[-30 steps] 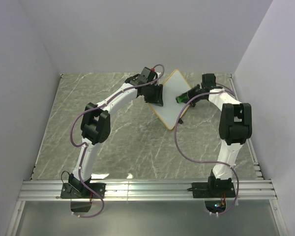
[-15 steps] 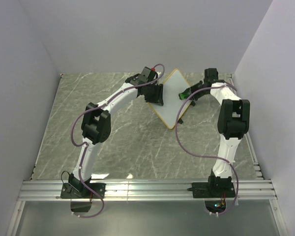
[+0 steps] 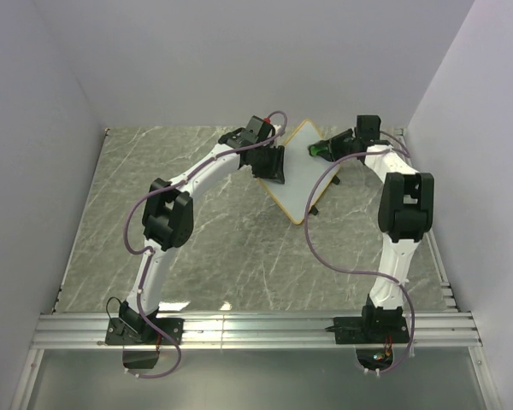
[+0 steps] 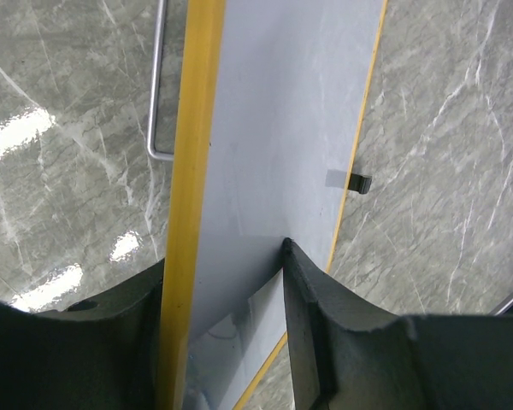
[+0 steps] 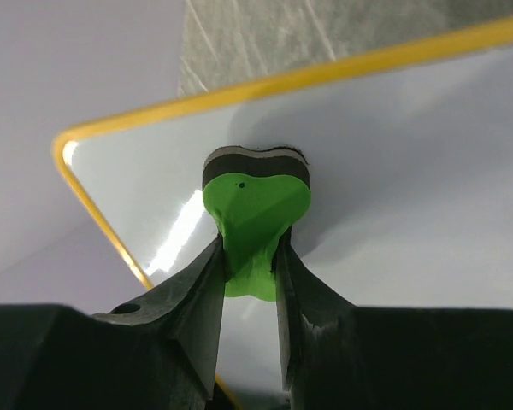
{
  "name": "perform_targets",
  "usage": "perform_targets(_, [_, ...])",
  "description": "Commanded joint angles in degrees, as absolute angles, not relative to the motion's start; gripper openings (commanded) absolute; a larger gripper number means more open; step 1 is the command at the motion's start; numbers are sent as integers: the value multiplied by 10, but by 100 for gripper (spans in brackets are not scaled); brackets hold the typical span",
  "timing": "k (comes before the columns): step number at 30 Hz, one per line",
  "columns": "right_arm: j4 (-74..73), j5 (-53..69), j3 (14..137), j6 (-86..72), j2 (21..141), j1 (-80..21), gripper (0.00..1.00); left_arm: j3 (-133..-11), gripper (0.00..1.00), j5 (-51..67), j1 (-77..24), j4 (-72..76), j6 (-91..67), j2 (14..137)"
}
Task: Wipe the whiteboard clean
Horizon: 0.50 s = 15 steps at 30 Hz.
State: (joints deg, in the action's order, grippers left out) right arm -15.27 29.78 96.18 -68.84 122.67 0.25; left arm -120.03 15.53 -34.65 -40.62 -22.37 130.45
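Observation:
The whiteboard, a white square in a tan frame, stands tilted on one corner near the back of the table. My left gripper is shut on its left edge; in the left wrist view the frame and white face run between my fingers. My right gripper is shut on the small green eraser. The right wrist view shows the eraser with its dark pad pressed on the board's face near the upper corner. No marks show on the face.
Two short dark feet stick out from under the board's lower right edge, and a metal wire loop lies behind the frame. Pale walls close in at the back and both sides.
My right gripper has carried the eraser up the board, from its middle right toward the upper right edge. The left gripper and the board have stayed put.

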Motion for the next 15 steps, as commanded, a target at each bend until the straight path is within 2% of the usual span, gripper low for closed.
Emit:
perform_targets(1, [-111, 280, 905, -673, 1171, -3, 0, -1200, 0, 120, -370, -457, -184, 1343])
perform_targets(5, [-132, 251, 842, -595, 1080, 24, 0, -1201, 6, 112, -370, -457, -186, 1341])
perform_targets(8, [-181, 198, 815, -545, 1018, 33, 0, -1200, 18, 106, -369, -459, -186, 1339])
perform_targets(9, [-202, 178, 812, -532, 1003, 35, 0, -1199, 28, 105, -369, -457, -186, 1337])
perform_targets(11, [-256, 117, 798, -497, 964, 37, 0, -1195, 43, 104, -368, -457, -188, 1334])
perform_targets(12, [-271, 98, 792, -488, 951, 37, 0, -1195, 58, 94, -368, -455, -191, 1332])
perform_targets(14, [-308, 56, 755, -476, 918, 37, 0, -1194, 71, 82, -368, -452, -195, 1327])
perform_targets(15, [-315, 46, 738, -474, 908, 37, 0, -1193, 81, 72, -367, -446, -199, 1320])
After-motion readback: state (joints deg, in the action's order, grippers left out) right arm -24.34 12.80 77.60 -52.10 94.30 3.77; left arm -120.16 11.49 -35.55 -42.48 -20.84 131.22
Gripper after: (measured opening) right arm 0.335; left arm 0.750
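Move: The right gripper holds the green eraser at the upper part of the whiteboard, whose middle lies about 5 cm back, 4 cm left and 3 cm lower. The nearer black foot on the board's low edge is roughly 3 cm back and 7 cm right of the right hand, 10 cm down; the other is 12 cm back, 1 cm right, equally low. From the left gripper, astride the board's edge, the middle is some 8 cm right, 2 cm ahead and 3 cm down. Take the right gripper, eraser still pinched, off the board: draw it back and to the right about 12 cm, almost level at first, then climbing nearly 6 cm as the wrist rolls some 20 degrees, left side dropping. Late on, start opening the left gripper around the board's edge, letting it sink about a centimetre while its fingers stay astride. ##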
